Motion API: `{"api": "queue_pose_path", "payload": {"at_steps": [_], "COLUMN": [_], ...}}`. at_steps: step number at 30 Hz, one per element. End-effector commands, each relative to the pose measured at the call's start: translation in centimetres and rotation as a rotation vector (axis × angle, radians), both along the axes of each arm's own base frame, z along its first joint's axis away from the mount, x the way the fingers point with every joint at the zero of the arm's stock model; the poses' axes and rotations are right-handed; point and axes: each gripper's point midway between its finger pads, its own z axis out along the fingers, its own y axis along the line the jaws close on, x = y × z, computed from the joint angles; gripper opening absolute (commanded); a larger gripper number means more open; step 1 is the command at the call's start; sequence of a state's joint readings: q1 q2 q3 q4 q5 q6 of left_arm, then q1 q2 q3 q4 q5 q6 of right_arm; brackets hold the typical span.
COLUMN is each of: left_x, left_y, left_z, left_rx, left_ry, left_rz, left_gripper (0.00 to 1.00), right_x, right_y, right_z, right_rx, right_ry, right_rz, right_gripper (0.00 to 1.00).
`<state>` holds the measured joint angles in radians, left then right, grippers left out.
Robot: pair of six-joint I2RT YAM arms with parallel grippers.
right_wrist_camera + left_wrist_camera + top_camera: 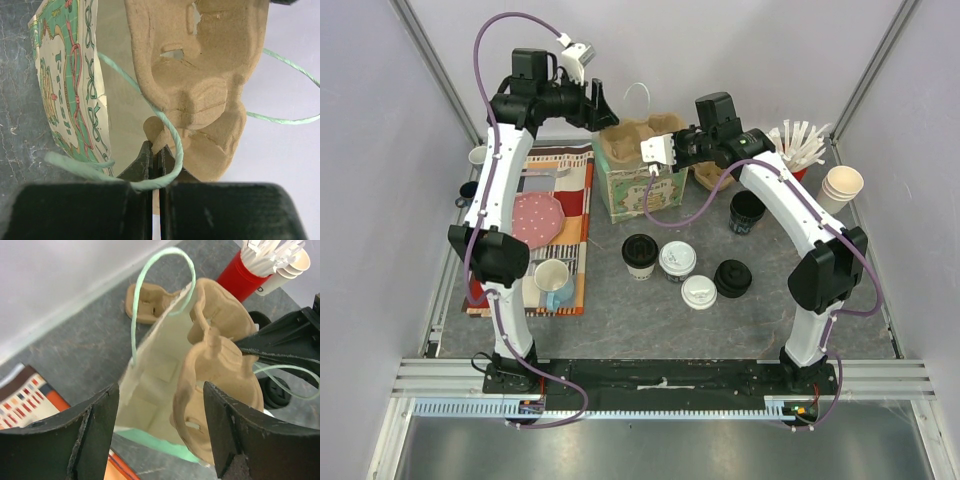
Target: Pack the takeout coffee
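Observation:
A takeout coffee cup with a white sip lid stands by a loose white lid on the grey table in front of the green patterned paper bag (638, 185). A brown pulp cup carrier (642, 133) sits tilted in the bag's open mouth. My right gripper (683, 142) is shut on the carrier's edge (200, 75), its tips (160, 150) pinching the pulp, with the bag's green string handle (172, 135) looped across them. My left gripper (607, 107) hovers open over the bag's back left side. In the left wrist view its fingers (95, 430) frame the bag's inside (155, 375) and the carrier (220, 370), touching neither.
A black-lidded cup (640, 255), a loose black lid (732, 278) and a lidless black cup (747, 212) stand near the coffee. A red holder of stirrers (800, 152) and stacked paper cups (841, 187) are at the right. A second carrier (145, 302) lies to the right of the bag. A placemat with a mug (553, 280) lies at the left.

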<state>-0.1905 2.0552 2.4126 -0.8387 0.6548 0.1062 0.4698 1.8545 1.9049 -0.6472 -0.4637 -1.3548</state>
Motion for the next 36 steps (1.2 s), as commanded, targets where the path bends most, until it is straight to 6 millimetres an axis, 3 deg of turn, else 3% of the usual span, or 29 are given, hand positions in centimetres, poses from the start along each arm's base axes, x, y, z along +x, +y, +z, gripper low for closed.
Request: {"api": "queue_pose_path", "payload": {"at_steps": [1, 5, 11, 14, 15, 16, 18, 19, 21, 22, 24, 29, 31, 36], "left_x": [-3.5, -3.6, -2.9, -3.3, -3.6, -3.7, -3.6, -3.3, -2.5, -2.0, -1.6, -1.9, -1.8, -1.8], "left_y": [-0.4, -0.3, -0.5, -1.1, -1.4, -1.4, -1.5, -1.0, -0.5, 0.4, 1.0, 1.0, 1.0, 0.9], "left_z": [1.7, 0.7, -1.0, -1.4, -1.4, -1.4, -1.3, -1.1, -0.4, -0.1, 0.5, 1.1, 1.1, 1.1], "left_rx": [-0.082, -0.030, -0.003, -0.019, -0.033, -0.040, -0.058, -0.070, -0.128, -0.152, -0.205, -0.222, -0.209, -0.187], "left_ry": [0.103, 0.074, 0.085, 0.108, 0.117, 0.126, 0.148, 0.150, 0.180, 0.188, 0.206, 0.182, 0.157, 0.124], "left_rz": [-0.009, -0.047, -0.060, -0.096, -0.112, -0.110, -0.094, -0.072, -0.015, 0.011, 0.020, -0.031, -0.043, -0.065], "left_gripper": [0.73, 0.71, 0.52, 0.25, 0.05, 0.02, 0.02, 0.02, 0.02, 0.02, 0.02, 0.02, 0.02, 0.02], "right_x": [-0.5, -0.6, -0.6, -0.6, -0.5, -0.6, -0.4, -0.7, -1.0, -1.1, -1.5, -2.4, -2.7, -2.9], "right_y": [0.1, 0.3, 0.7, 0.8, 0.8, 0.7, 0.7, 0.6, 0.6, 0.5, 0.2, -0.4, -0.9, -2.5], "right_z": [2.4, 2.4, 3.0, 3.1, 3.1, 3.4, 3.5, 4.0, 4.9, 4.5, 6.1, 7.1, 7.8, 9.9], "right_rx": [0.032, 0.032, 0.044, 0.047, 0.049, 0.059, 0.073, 0.086, 0.124, 0.126, 0.167, 0.241, 0.276, 0.363], "right_ry": [-0.055, -0.056, -0.076, -0.079, -0.082, -0.082, -0.093, -0.103, -0.120, -0.113, -0.149, -0.171, -0.187, -0.270], "right_rz": [0.007, 0.012, 0.025, 0.022, 0.020, 0.011, 0.003, 0.001, -0.008, -0.013, -0.028, -0.057, -0.086, -0.179], "right_gripper": [0.00, 0.00, 0.00, 0.00, 0.02, 0.18, 0.34, 0.47, 0.56, 0.62, 0.68, 0.84, 0.98, 0.98]}}
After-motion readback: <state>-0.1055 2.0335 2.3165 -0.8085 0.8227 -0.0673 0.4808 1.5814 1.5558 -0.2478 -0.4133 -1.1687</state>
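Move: The brown cup carrier hangs at the paper bag's mouth, still pinched by the right hand; its middle lies about 7 cm right, 3 cm back and 5 cm below the left hand, whose fingers are open by its left end. From the right hand the middle is some 4 cm left, 1 cm ahead and 1 cm higher. The bag's middle is 7 cm right, 3 cm back and 18 cm below the left hand; a second carrier lies roughly level ahead, 22 cm right and 32 cm lower. The carrier's left-end rim is taken by the left hand, which eases back and down about 4 cm and pinches the rim shut between its fingers, then draws it left, up and slightly forward some 3 cm. Once that grip is made, the right fingers open wide, let the carrier go and back off upward about 6 cm and a little towards the base, the wrist tilting some 15 degrees. ##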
